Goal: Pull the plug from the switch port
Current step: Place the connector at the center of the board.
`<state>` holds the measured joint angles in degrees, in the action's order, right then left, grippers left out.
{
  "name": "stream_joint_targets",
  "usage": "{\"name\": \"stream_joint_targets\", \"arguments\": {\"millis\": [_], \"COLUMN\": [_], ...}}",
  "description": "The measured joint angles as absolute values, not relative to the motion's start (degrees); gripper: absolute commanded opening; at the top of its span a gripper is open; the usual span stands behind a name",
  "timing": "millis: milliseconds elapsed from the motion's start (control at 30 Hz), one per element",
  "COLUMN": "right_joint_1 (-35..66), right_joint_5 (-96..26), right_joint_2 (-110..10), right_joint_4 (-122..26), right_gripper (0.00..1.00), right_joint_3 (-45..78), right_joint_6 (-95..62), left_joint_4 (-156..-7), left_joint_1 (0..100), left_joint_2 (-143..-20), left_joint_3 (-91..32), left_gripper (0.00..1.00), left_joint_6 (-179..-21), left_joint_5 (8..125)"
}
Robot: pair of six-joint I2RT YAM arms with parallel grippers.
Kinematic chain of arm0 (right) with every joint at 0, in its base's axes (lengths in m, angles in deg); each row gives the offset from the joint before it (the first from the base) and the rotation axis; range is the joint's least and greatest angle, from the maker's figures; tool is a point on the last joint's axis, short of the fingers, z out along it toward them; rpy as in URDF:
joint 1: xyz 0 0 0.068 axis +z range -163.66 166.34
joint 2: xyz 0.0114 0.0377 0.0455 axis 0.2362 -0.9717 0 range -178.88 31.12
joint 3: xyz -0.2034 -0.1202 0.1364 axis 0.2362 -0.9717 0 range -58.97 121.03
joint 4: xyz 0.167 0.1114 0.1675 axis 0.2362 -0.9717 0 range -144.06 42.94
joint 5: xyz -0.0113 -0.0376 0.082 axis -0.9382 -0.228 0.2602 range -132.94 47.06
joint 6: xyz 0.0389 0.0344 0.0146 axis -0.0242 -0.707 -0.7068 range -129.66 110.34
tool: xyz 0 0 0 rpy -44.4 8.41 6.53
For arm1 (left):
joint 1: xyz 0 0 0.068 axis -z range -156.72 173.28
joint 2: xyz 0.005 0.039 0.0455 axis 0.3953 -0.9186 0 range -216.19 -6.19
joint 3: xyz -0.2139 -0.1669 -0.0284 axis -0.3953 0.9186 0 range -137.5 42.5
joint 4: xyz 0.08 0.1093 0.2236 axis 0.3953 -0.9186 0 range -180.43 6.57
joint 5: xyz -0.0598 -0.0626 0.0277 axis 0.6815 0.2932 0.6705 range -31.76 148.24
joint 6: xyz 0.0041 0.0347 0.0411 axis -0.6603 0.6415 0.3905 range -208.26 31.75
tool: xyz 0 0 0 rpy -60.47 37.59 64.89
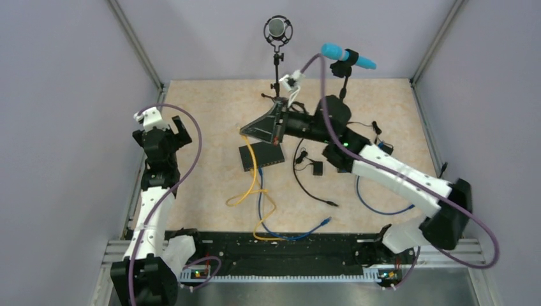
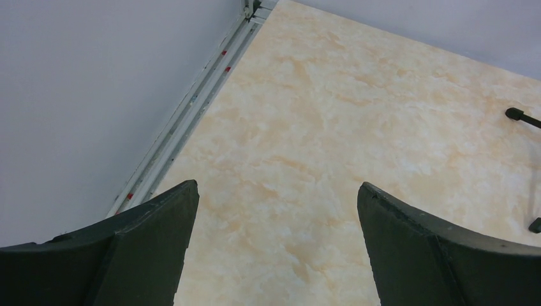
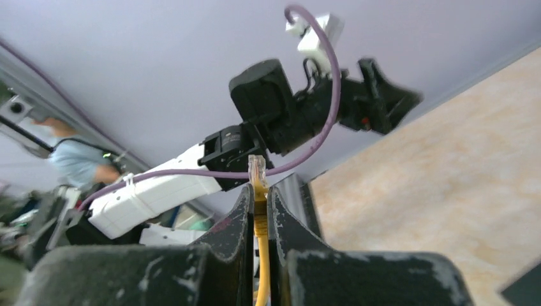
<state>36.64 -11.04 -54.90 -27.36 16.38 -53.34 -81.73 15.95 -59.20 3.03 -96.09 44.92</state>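
My right gripper [image 3: 258, 190] is shut on the yellow cable's plug [image 3: 257, 171], whose clear tip sticks out past the fingertips into the air. From above, that gripper [image 1: 247, 132] hangs tilted over the far left corner of the flat black switch box [image 1: 263, 153]. The yellow cable [image 1: 256, 173] drops from it across the box to the table. The switch port itself is too small to make out. A blue cable [image 1: 260, 199] runs to the box's near edge. My left gripper [image 1: 170, 129] stands open and empty far to the left, over bare table [image 2: 277, 191].
Two microphone stands rise at the back: a round grey mic [image 1: 278, 29] and a blue mic [image 1: 348, 56]. A small black adapter [image 1: 317, 168] with a thin black cable [image 1: 311, 191] lies right of the box. Another blue cable [image 1: 376, 207] loops beneath my right arm.
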Motion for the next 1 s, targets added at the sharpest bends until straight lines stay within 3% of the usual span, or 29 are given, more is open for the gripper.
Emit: {"name": "stream_joint_targets", "arguments": {"millis": [233,467,667,1000], "right_joint_1": [33.9,20.9,11.4,10.8], "right_joint_5": [-31.7,-45.5,-39.6,-34.3], "right_joint_2": [-33.2,-28.1,-34.0,-59.2], "right_joint_4": [-48.0,-68.9,-80.8,-80.5], "right_gripper": [0.00,0.00,0.00,0.00], "right_joint_3": [16.1,14.5,10.5,14.6], "right_joint_6": [-40.4,-37.9,-37.6,-34.2], "left_joint_4": [-82.3,-82.1,-81.7,-80.0], "left_joint_1": [15.8,15.8,15.8,15.8], "left_joint_2": [-60.2,-63.2,-64.1,-64.2], "left_joint_3": [2.4,1.0,0.7,0.7], "left_gripper": [0.99,0.99,0.99,0.99], "left_joint_6": [-95.8,-95.9,-95.9,-96.0], "left_joint_5": [49.7,59.4,65.9,73.8]}}
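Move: Roughly 22 cm to the right hand's right, 17 cm ahead and 38 cm below is the clear patch at the board's middle where the held yellow plug is headed. The black adapter lies some 7 cm nearer the base than that patch and a centimetre right of it; the cable coil is about 3 cm left of the patch, 2 cm nearer. The switch stands about 14 cm ahead of the right hand and 3 cm right. From the left hand the patch is some 46 cm right, 4 cm ahead, 23 cm down. Sweeping rightward about 25 cm, rising briefly at first, the right hand carries the still-pinched yellow plug away from the switch's left side, then dives to end some 24 cm lower and 14 cm farther forward, above the area by the adapter. Its fingers swing from pointing left to pointing mostly down. The empty left hand drifts about 8 cm right, turning clockwise nearly 30 degrees, fingers wide open. ##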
